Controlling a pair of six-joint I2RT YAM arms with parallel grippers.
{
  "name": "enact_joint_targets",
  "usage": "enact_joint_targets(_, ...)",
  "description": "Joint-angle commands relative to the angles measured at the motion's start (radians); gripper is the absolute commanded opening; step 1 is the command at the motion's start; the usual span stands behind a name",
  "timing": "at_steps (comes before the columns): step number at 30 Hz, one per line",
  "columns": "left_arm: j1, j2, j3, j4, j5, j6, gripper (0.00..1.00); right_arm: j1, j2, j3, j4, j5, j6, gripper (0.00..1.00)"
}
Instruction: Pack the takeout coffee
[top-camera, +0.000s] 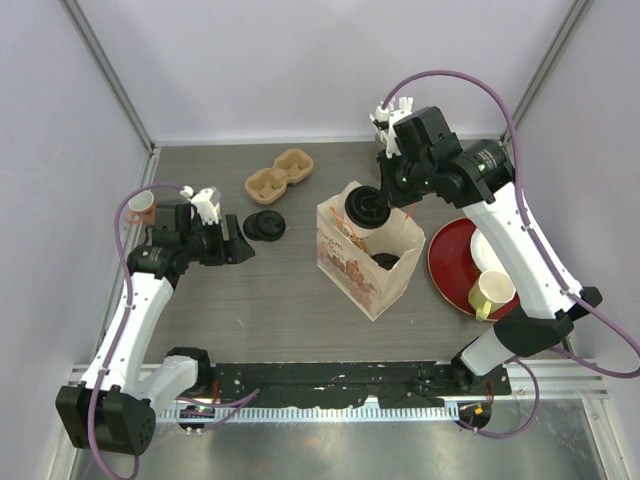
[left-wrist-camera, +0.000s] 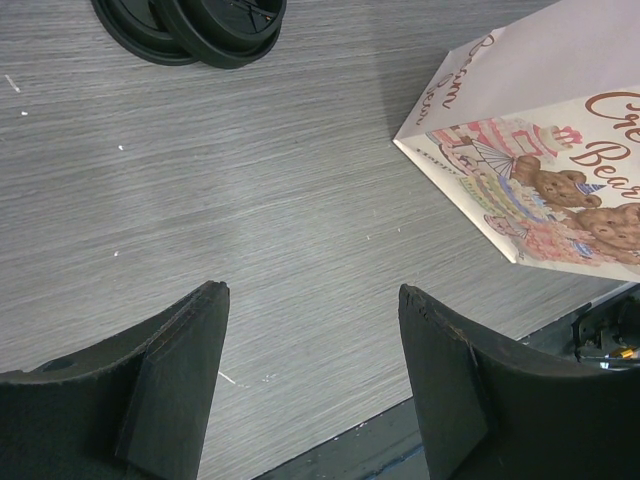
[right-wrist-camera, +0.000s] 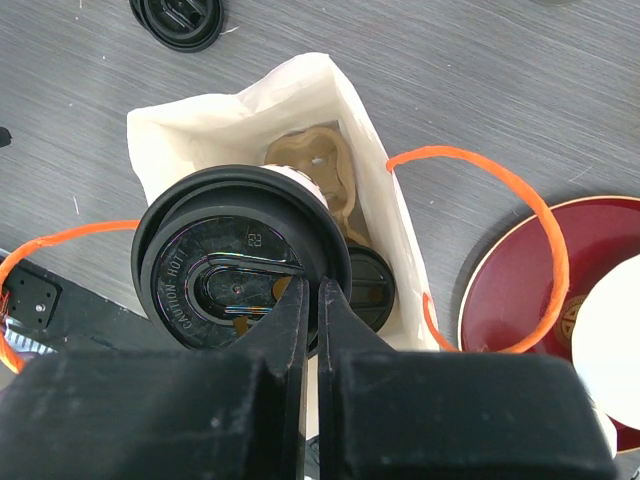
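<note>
The takeout coffee (top-camera: 360, 207) is a cream paper cup with a black lid (right-wrist-camera: 235, 262). It hangs in the mouth of the white paper bag (top-camera: 352, 268). My right gripper (right-wrist-camera: 312, 292) is shut on the rim of its lid and holds it from above. Inside the bag (right-wrist-camera: 200, 115) lie a brown cardboard carrier (right-wrist-camera: 322, 165) and a second black-lidded cup (right-wrist-camera: 372, 288), lower down. My left gripper (left-wrist-camera: 312, 300) is open and empty, low over the table left of the bag (left-wrist-camera: 540, 140).
Loose black lids (top-camera: 265, 226) lie left of the bag, with a cardboard cup carrier (top-camera: 280, 175) behind them. A pink mug (top-camera: 140, 205) stands at the far left. A red plate (top-camera: 450, 262) with cream cups (top-camera: 492, 292) sits right of the bag. The bag's orange handles (right-wrist-camera: 500, 180) hang outward.
</note>
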Motion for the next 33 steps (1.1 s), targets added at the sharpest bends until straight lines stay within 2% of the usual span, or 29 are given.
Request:
enact_joint_targets(1,0.006,-0.015,0.002,0.030,0.023,0.012,0.73,-0.004,0.002,-0.002,0.028,-0.020,-0.003,0.01)
enact_joint_targets(16,0.006,-0.012,0.002,0.033,0.026,0.013,0.73,-0.015,0.041,0.011,0.063,-0.001,-0.023,0.01)
enact_joint_targets(24,0.007,-0.015,-0.001,0.035,0.023,0.013,0.73,-0.018,0.129,0.054,0.046,0.008,-0.039,0.01)
enact_joint_targets(33,0.006,-0.026,-0.006,0.033,0.017,0.021,0.73,-0.016,0.116,-0.090,0.120,-0.009,-0.015,0.01)
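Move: The right hand holds the second lidded coffee cup over the paper bag, whose middle is about 2 cm to the hand's left, level ahead and 20 cm below. The cup's place, the empty carrier well in the bag, lies roughly 3 cm ahead, 5 cm left and 32 cm down; the first cup in the bag is about 3 cm back, 2 cm right and 25 cm down. From the left hand the well is some 5 cm ahead, 26 cm right and 16 cm below. The right arm lowers the second cup into the bag's mouth, going down about 6 cm in all: it first eases down a little, then draws about 3.5 cm forward and 2 cm left towards the far-left end over the empty well, beside the first cup, and sinks fastest at the end. Its fingers stay shut on the cup's lidded rim throughout, and the wrist tips them just under 10 degrees nearer to straight down. ##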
